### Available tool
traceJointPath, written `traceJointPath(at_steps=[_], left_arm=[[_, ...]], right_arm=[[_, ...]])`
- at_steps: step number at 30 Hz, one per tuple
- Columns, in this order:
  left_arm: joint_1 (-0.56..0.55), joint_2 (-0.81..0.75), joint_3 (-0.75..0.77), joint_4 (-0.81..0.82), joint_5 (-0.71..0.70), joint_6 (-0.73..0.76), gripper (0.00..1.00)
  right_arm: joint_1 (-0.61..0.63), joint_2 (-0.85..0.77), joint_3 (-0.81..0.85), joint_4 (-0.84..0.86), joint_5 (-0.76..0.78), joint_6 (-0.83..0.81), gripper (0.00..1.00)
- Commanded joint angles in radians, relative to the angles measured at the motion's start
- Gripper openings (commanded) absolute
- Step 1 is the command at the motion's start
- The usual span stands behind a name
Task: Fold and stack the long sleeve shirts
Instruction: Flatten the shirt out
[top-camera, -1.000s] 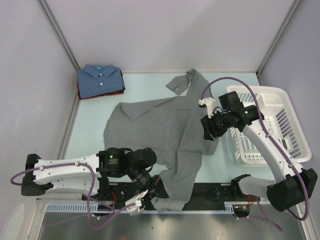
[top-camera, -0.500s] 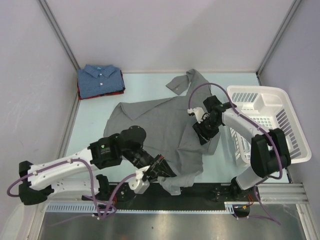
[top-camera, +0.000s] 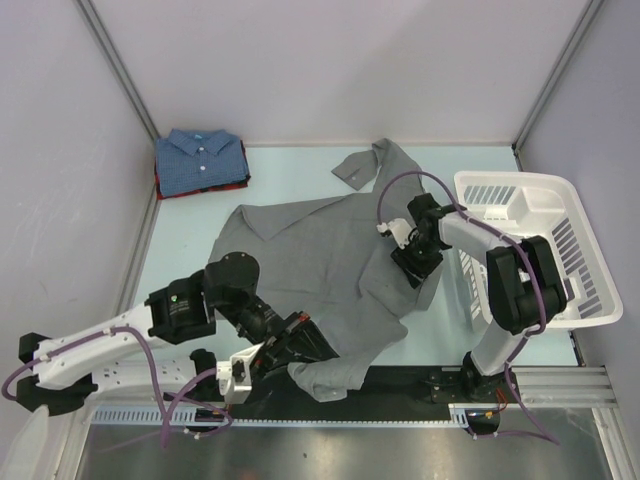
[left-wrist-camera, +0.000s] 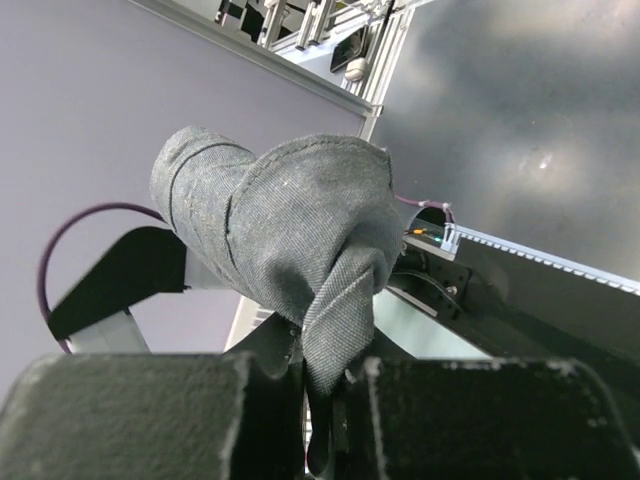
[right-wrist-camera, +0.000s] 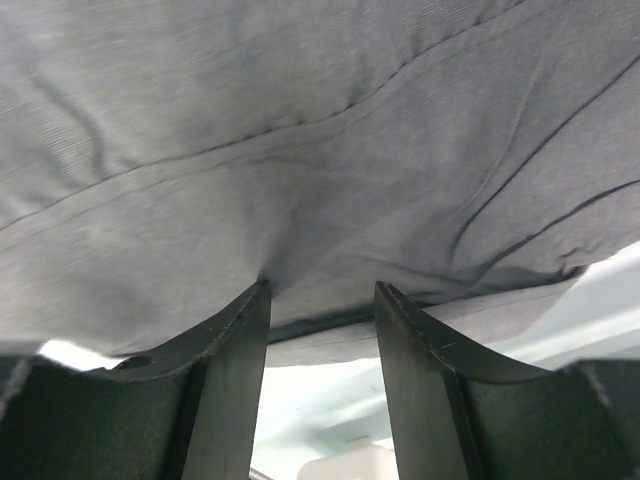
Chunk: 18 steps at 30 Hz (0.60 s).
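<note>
A plain grey long sleeve shirt (top-camera: 310, 245) lies spread over the middle of the table, collar to the right and one sleeve reaching to the far side. My left gripper (top-camera: 303, 350) is shut on its near sleeve, which bunches up in a lifted fold (left-wrist-camera: 290, 220) between the jaws (left-wrist-camera: 335, 375). My right gripper (top-camera: 420, 270) is low at the shirt's right edge. Its fingers (right-wrist-camera: 235, 340) stand apart, tips against the grey cloth (right-wrist-camera: 320, 150), nothing pinched. A folded blue shirt (top-camera: 200, 158) rests on a dark red one (top-camera: 205, 187) at the far left.
A white slatted basket (top-camera: 540, 182) stands at the right edge, close beside the right arm. Grey walls enclose the table on the left, back and right. A black rail (top-camera: 430, 385) runs along the near edge by the arm bases.
My left gripper has carried the grey sleeve higher above the near rail. My right gripper came down onto the shirt's right edge, and that arm folded inward.
</note>
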<state>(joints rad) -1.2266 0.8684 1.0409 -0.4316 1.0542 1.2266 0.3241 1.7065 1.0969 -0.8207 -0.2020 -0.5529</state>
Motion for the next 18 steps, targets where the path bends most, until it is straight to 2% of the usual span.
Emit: traceJointPath(at_steps=[1, 3, 4, 6, 7, 8, 9, 10, 13, 15, 16, 18], left_arm=[[-0.007, -0.009, -0.01, 0.002, 0.069, 0.1, 0.05], [-0.004, -0.011, -0.019, 0.049, 0.046, 0.039, 0.0], [0.013, -0.011, -0.027, 0.144, 0.029, -0.125, 0.0], [0.047, -0.009, -0.07, 0.271, -0.034, -0.325, 0.0], [0.082, -0.008, -0.094, 0.422, -0.072, -0.557, 0.0], [0.097, -0.006, -0.143, 0.492, -0.182, -0.658, 0.0], [0.114, -0.006, -0.169, 0.545, -0.235, -0.746, 0.0], [0.156, -0.008, -0.194, 0.636, -0.291, -0.909, 0.0], [0.243, 0.001, -0.295, 0.737, -0.543, -1.152, 0.0], [0.295, 0.049, -0.323, 0.743, -0.647, -1.219, 0.0], [0.364, 0.073, -0.326, 0.749, -0.637, -1.299, 0.0], [0.432, 0.151, -0.325, 0.76, -0.616, -1.372, 0.0]], right_arm=[[0.0, 0.018, -0.008, 0.034, 0.098, -0.09, 0.5], [-0.002, 0.025, -0.003, 0.034, 0.115, -0.107, 0.5], [-0.002, 0.024, 0.018, 0.026, 0.096, -0.105, 0.5], [-0.014, -0.004, 0.047, -0.03, 0.028, -0.105, 0.52], [-0.019, -0.019, 0.058, -0.043, -0.011, -0.101, 0.54], [-0.022, -0.037, 0.084, -0.075, -0.034, -0.101, 0.57], [-0.029, -0.072, 0.099, -0.098, -0.066, -0.107, 0.59], [-0.039, -0.097, 0.115, -0.113, -0.123, -0.099, 0.61], [-0.083, -0.177, 0.179, -0.176, -0.23, -0.097, 0.7], [-0.118, -0.211, 0.214, -0.218, -0.276, -0.096, 0.76], [-0.128, -0.237, 0.224, -0.238, -0.331, -0.096, 0.78], [-0.134, -0.26, 0.25, -0.297, -0.385, -0.093, 0.85]])
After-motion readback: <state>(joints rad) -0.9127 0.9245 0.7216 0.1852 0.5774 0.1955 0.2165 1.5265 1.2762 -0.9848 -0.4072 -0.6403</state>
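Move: My left hand holds a bunched end of the shirt high over the table's near side. The middle of the shirt's spread body lies about 40 cm ahead of it, 2 cm to its right and 34 cm below. My right hand is down at the shirt's right part, whose outer edge is roughly 6 cm to its right, 2 cm nearer me and 3 cm lower; the white basket's middle is some 22 cm right and 4 cm farther out. Keeping my pinch on the shirt end, I swing my left hand about 17 cm forward, sinking some 6 cm, to carry it from the near side towards the spread body; the wrist rolls and swings counter-clockwise until the fingers point right. My right hand eases about 1 cm right and lower, then lifts off the cloth roughly 10 cm, its fingers opening wider. ##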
